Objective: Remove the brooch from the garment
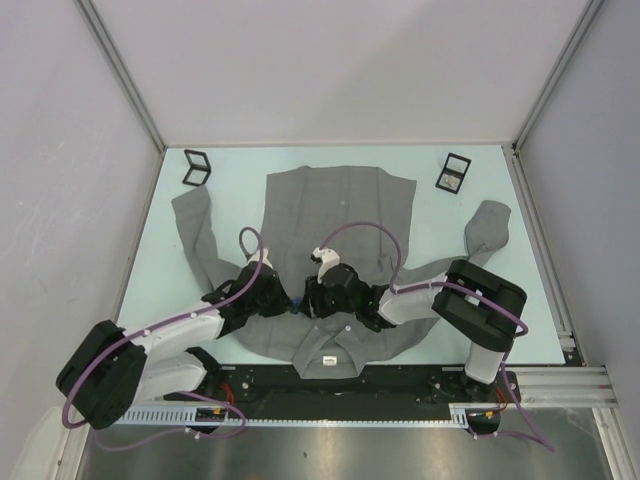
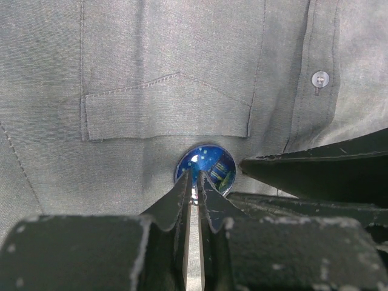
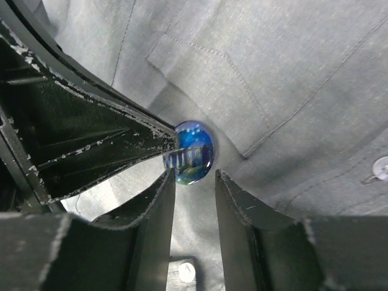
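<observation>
The grey garment (image 1: 340, 205) lies flat on the table, collar towards the arm bases. Just below its chest pocket flap (image 2: 167, 106) sits the brooch (image 2: 209, 162), a round blue glass dome, which also shows in the right wrist view (image 3: 193, 151). My left gripper (image 2: 195, 174) has its jaws almost together, pinching the brooch's near rim. My right gripper (image 3: 194, 177) stands open just short of the brooch, with only shirt fabric between its fingers. The two grippers (image 1: 298, 300) meet tip to tip over the shirt's chest, largely hiding the brooch from above.
Two small black open boxes lie at the far corners of the table, one left (image 1: 197, 167) and one right (image 1: 454, 172). A white shirt button (image 2: 319, 78) sits on the placket to the right. The pale table (image 1: 240, 165) is walled on three sides.
</observation>
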{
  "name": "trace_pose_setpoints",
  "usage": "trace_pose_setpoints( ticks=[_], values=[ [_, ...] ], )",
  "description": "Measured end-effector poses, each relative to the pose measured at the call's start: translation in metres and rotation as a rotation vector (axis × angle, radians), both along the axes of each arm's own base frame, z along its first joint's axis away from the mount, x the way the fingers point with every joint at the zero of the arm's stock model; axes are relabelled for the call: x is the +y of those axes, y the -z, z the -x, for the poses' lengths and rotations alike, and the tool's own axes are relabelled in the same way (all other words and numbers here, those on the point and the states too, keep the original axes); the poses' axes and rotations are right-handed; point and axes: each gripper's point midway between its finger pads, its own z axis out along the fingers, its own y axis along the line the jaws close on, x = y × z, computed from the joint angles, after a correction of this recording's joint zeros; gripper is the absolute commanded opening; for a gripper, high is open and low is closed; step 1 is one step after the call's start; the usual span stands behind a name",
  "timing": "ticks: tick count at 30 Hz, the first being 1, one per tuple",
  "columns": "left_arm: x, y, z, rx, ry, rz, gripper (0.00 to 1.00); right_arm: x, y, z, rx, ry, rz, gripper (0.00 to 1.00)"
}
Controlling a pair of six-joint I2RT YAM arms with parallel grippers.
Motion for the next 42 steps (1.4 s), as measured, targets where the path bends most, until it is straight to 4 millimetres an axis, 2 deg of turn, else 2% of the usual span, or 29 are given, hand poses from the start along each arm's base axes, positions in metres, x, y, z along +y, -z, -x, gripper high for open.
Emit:
trace_pose_setpoints(
  ticks=[6,18,21,27,30,31,33,34,37,42],
  values=[
    [0.001,0.0,0.001,-0.006,-0.002,0.004,0.1,0.002,-0.001,-0.001,0.059,0.004,-0.043,0.39],
    [0.005,0.002,0.003,-0.01,-0.022,0.008,0.11,0.005,0.003,-0.005,0.185,0.007,-0.179,0.33],
    [0.005,0.002,0.003,-0.01,-0.023,0.008,0.11,0.008,0.002,-0.003,0.206,-0.002,-0.205,0.3],
    [0.007,0.003,0.005,-0.004,-0.027,0.01,0.12,0.008,0.004,-0.001,0.222,-0.006,-0.226,0.14],
    [0.008,0.001,0.007,-0.002,-0.029,0.011,0.23,0.009,0.001,-0.001,0.215,-0.01,-0.234,0.1],
    [0.008,-0.001,0.009,0.0,-0.033,0.015,0.35,0.01,0.001,-0.001,0.212,-0.012,-0.237,0.1],
    [0.01,-0.004,0.011,0.005,-0.046,0.023,0.45,0.011,0.0,0.0,0.206,-0.015,-0.24,0.09],
    [0.01,-0.006,0.012,0.008,-0.051,0.028,0.53,0.012,-0.001,0.001,0.204,-0.018,-0.24,0.07],
    [0.011,-0.016,0.013,0.023,-0.09,0.05,0.62,0.013,-0.002,0.002,0.189,-0.023,-0.238,0.04],
    [0.009,-0.035,0.005,0.069,-0.205,0.103,0.64,0.014,-0.004,0.003,0.159,-0.031,-0.226,0.0]
  ],
)
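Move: The brooch lies right at both hands' fingertips: from the right hand about 1 cm ahead, 1 cm to its left and a couple of centimetres below, from the left hand about 1 cm ahead, 1 cm to its right and just below. From the right hand the pocket edge runs some 4 cm ahead and 2 cm left, the near collar tip sits about 4 cm back and 3 cm right, and the collar label roughly 12 cm back and 6 cm right. The right hand stays at the brooch within about 1.5 cm, turning some 20 degrees so its fingers point flatter and more to the left, then shuts its part-open fingers on the brooch, pinching the disc across its faces. The left hand, nearly shut at the brooch's edge, first eases about 1 cm back and to its left, then lets go of the brooch as its fingers open to over half and it rises some 3.5 cm clear. ##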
